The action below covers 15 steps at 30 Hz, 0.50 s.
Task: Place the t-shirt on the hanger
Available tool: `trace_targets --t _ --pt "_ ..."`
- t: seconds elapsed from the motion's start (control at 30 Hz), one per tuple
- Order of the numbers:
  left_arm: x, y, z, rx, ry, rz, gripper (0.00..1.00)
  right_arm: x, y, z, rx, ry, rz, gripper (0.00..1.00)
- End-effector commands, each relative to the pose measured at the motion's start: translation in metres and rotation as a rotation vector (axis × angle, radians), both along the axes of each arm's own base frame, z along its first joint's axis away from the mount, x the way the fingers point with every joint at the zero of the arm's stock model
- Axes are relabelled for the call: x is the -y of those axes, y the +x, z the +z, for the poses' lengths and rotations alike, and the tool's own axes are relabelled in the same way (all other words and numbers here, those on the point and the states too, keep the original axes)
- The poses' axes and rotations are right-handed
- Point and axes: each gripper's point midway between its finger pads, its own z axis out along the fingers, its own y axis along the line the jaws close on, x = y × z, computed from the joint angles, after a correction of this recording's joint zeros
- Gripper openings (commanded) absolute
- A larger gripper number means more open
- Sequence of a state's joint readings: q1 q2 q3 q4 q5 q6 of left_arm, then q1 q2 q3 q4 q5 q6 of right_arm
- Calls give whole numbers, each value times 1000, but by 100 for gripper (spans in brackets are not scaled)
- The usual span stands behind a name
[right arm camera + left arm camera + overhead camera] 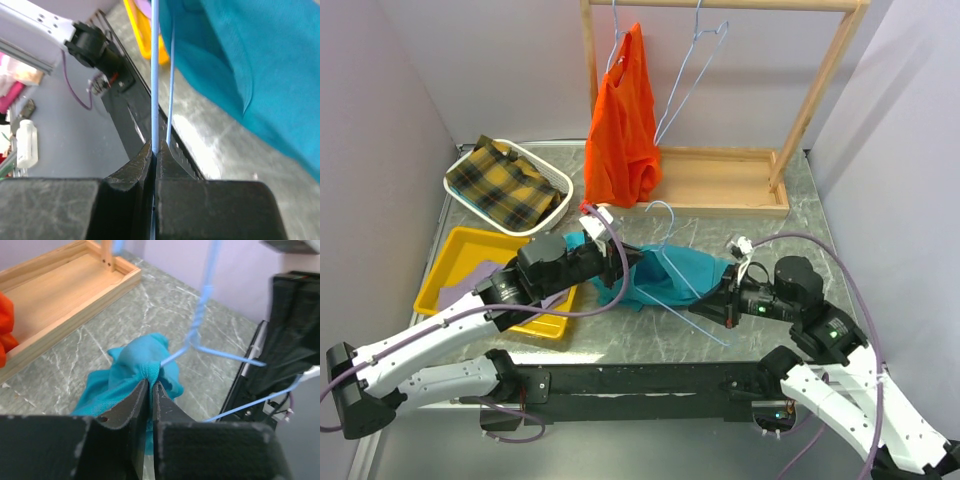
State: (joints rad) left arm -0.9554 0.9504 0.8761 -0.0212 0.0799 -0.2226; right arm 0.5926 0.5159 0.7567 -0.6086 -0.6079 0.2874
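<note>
The teal t-shirt lies bunched on the grey table between the two arms. My left gripper is at its left side. In the left wrist view the left gripper is shut on a fold of the t-shirt, lifted off the table. The pale-blue wire hanger lies across the shirt, hook pointing away from me; its twisted neck rises just past the pinched fold. My right gripper is shut on the hanger's shoulder wire, with the t-shirt beyond it.
A wooden rack stands at the back with an orange garment hung on it and a bare hanger beside it. A white basket with plaid cloth sits back left. A yellow tray holds a lilac cloth.
</note>
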Motion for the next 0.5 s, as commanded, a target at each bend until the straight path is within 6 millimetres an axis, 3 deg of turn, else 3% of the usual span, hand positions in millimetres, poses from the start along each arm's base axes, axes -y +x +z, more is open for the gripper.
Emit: trace_targets --t 0.0,0.17,0.23,0.27,0.33,0.37,0.43,0.47 --pt "-2 -10 32 47 -33 -23 15 -24 13 39 163 195 57 0" --pt "-16 6 21 3 -11 113 17 -39 26 18 180 217 81 0" --pt "-21 9 16 -9 0 147 20 -48 29 22 215 263 97 0" --pt "-24 12 15 -11 6 170 21 -50 30 10 201 264 98 0" --pt "-28 13 8 -26 28 189 36 -55 33 14 235 304 100 0" --pt "-30 14 6 -33 35 203 37 -56 35 5 229 302 92 0" --pt "-34 14 -2 -55 49 219 39 -59 38 8 259 326 87 0" --pt "-38 14 -1 -59 44 235 45 -59 40 4 259 324 78 0"
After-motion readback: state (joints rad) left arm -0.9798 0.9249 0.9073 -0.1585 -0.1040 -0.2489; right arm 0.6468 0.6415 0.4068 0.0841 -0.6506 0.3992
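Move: The right hand already grips the hanger by its right shoulder; the t-shirt's edge it feeds into is some 12 cm to its left, 7 cm ahead and 4 cm above. The left hand still pinches that edge, right at its fingertips, with the hanger's neck about 5 cm to its right, 2 cm farther ahead and 3 cm higher. The orange shirt hangs roughly 25 cm ahead of the left hand and 2 cm to its left. Right hand carries the gripped hanger about 5 cm left, 4 down, 3 forward into the t-shirt; left fingers open. ##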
